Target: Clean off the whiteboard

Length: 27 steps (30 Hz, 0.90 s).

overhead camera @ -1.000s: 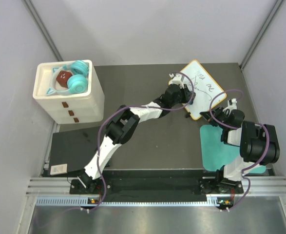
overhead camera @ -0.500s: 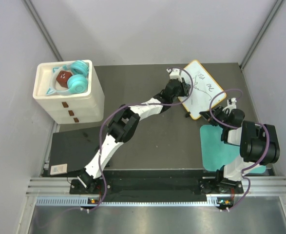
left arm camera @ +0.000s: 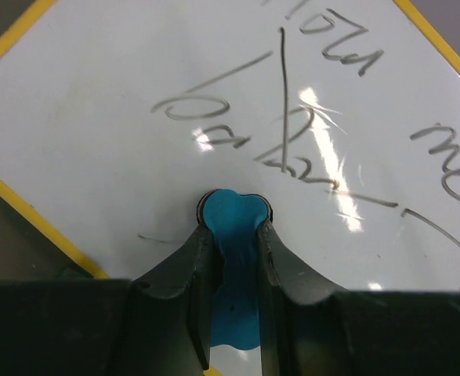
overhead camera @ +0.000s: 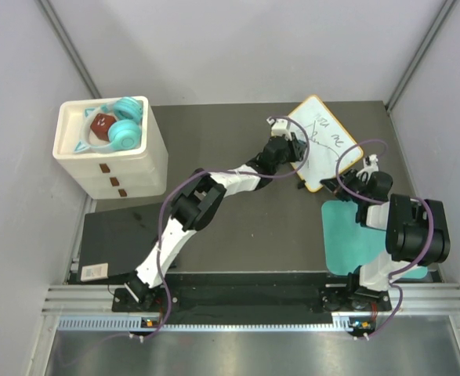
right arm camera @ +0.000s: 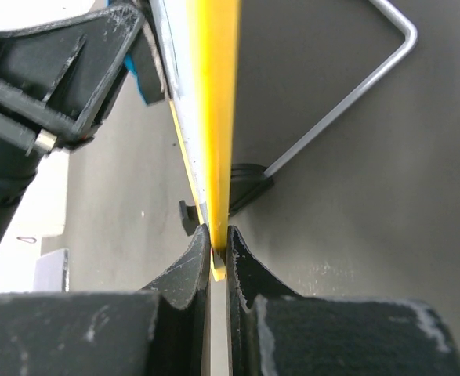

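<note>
The whiteboard (overhead camera: pixel 327 137) with a yellow frame stands tilted at the back right, with dark scribbles (left arm camera: pixel 292 149) on it. My left gripper (overhead camera: pixel 296 149) is shut on a small blue eraser (left arm camera: pixel 231 215) and presses its tip against the board's face (left arm camera: pixel 120 94), just below the scribbles. My right gripper (overhead camera: pixel 363 171) is shut on the board's yellow edge (right arm camera: pixel 214 117) at its near right corner and holds it edge-on. The left gripper's body (right arm camera: pixel 49 86) shows beyond the board in the right wrist view.
A teal mat (overhead camera: pixel 343 239) lies under my right arm. A white drawer unit (overhead camera: pixel 112 153) with teal headphones (overhead camera: pixel 120 129) on top stands at back left. A black pad (overhead camera: pixel 116 239) lies front left. A wire stand (right arm camera: pixel 355 94) sits behind the board.
My left gripper with the eraser moved up and left across the board, then came back a little down. The right gripper keeps its hold on the board's edge.
</note>
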Each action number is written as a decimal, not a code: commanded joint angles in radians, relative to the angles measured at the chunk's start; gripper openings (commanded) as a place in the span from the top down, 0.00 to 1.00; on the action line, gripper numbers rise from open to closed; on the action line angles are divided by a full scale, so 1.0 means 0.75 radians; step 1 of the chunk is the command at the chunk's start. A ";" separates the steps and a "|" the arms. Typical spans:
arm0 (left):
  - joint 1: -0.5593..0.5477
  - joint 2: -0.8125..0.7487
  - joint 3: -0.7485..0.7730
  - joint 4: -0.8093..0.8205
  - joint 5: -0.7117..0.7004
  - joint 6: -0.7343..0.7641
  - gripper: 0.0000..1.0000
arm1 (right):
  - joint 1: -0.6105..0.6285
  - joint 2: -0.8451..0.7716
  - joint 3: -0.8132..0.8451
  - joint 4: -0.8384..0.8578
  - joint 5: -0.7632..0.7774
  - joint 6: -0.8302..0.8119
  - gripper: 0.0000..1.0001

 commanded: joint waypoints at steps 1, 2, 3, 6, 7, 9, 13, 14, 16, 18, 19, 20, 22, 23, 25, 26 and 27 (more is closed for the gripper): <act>-0.122 -0.059 -0.086 -0.109 0.176 0.051 1.00 | 0.096 0.005 0.096 -0.280 -0.036 -0.150 1.00; -0.128 -0.071 -0.110 -0.109 0.178 0.059 1.00 | 0.107 0.009 0.106 -0.305 -0.038 -0.159 1.00; -0.138 -0.083 -0.127 -0.107 0.182 0.059 1.00 | 0.119 0.015 0.112 -0.336 -0.045 -0.169 1.00; -0.144 -0.136 -0.203 -0.115 0.161 0.045 1.00 | 0.127 0.005 0.114 -0.364 -0.053 -0.185 1.00; -0.144 -0.165 -0.225 -0.111 0.149 0.045 1.00 | 0.137 -0.005 0.114 -0.377 -0.049 -0.203 1.00; -0.148 -0.194 -0.293 -0.105 0.108 0.049 1.00 | 0.150 -0.020 0.116 -0.418 -0.041 -0.222 1.00; -0.146 -0.300 -0.387 -0.082 0.012 0.084 1.00 | 0.182 -0.048 0.108 -0.481 -0.022 -0.263 1.00; -0.140 -0.316 -0.407 -0.080 -0.008 0.106 1.00 | 0.186 -0.060 0.106 -0.489 -0.020 -0.265 1.00; -0.136 -0.353 -0.413 -0.080 -0.057 0.125 1.00 | 0.186 -0.063 0.106 -0.520 -0.016 -0.271 1.00; -0.116 -0.365 -0.393 -0.105 -0.076 0.139 1.00 | 0.186 -0.065 0.106 -0.538 -0.016 -0.273 1.00; -0.108 -0.372 -0.371 -0.109 -0.084 0.143 1.00 | 0.186 -0.065 0.104 -0.549 -0.018 -0.277 1.00; -0.093 -0.372 -0.362 -0.109 -0.090 0.153 1.00 | 0.186 -0.069 0.102 -0.553 -0.022 -0.281 1.00; -0.077 -0.374 -0.344 -0.072 -0.107 0.153 1.00 | 0.186 -0.073 0.096 -0.567 -0.030 -0.285 1.00; -0.063 -0.372 -0.338 -0.056 -0.111 0.153 1.00 | 0.186 -0.073 0.092 -0.577 -0.034 -0.285 1.00; -0.046 -0.374 -0.305 -0.033 -0.131 0.151 1.00 | 0.186 -0.087 0.080 -0.589 -0.041 -0.294 1.00; -0.034 -0.372 -0.293 -0.027 -0.137 0.153 1.00 | 0.186 -0.089 0.077 -0.608 -0.041 -0.296 1.00; -0.030 -0.368 -0.281 -0.021 -0.149 0.157 1.00 | 0.186 -0.091 0.077 -0.622 -0.041 -0.302 1.00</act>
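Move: The left hand already has the blue eraser on the slanted whiteboard, whose middle lies about 3 cm ahead and 6 cm to the right, about level; the remaining pen marks are some 5 cm ahead and 9 cm right. The board's black foot is about 12 cm back, 1 cm right and 9 cm below. From the right hand, which grips the near-right edge, the board's middle is about 14 cm ahead, 4 cm left and 6 cm higher. With the eraser on the board's face at the outset, the left hand sweeps it back and slightly right, about 8 cm towards the near corner, then turns and goes left and forward some 3 cm, the eraser coming clear of the face. The right fingers keep their pinch on the board's edge while that hand shifts about 2.5 cm left and turns some 10 degrees, its left side dipping. ##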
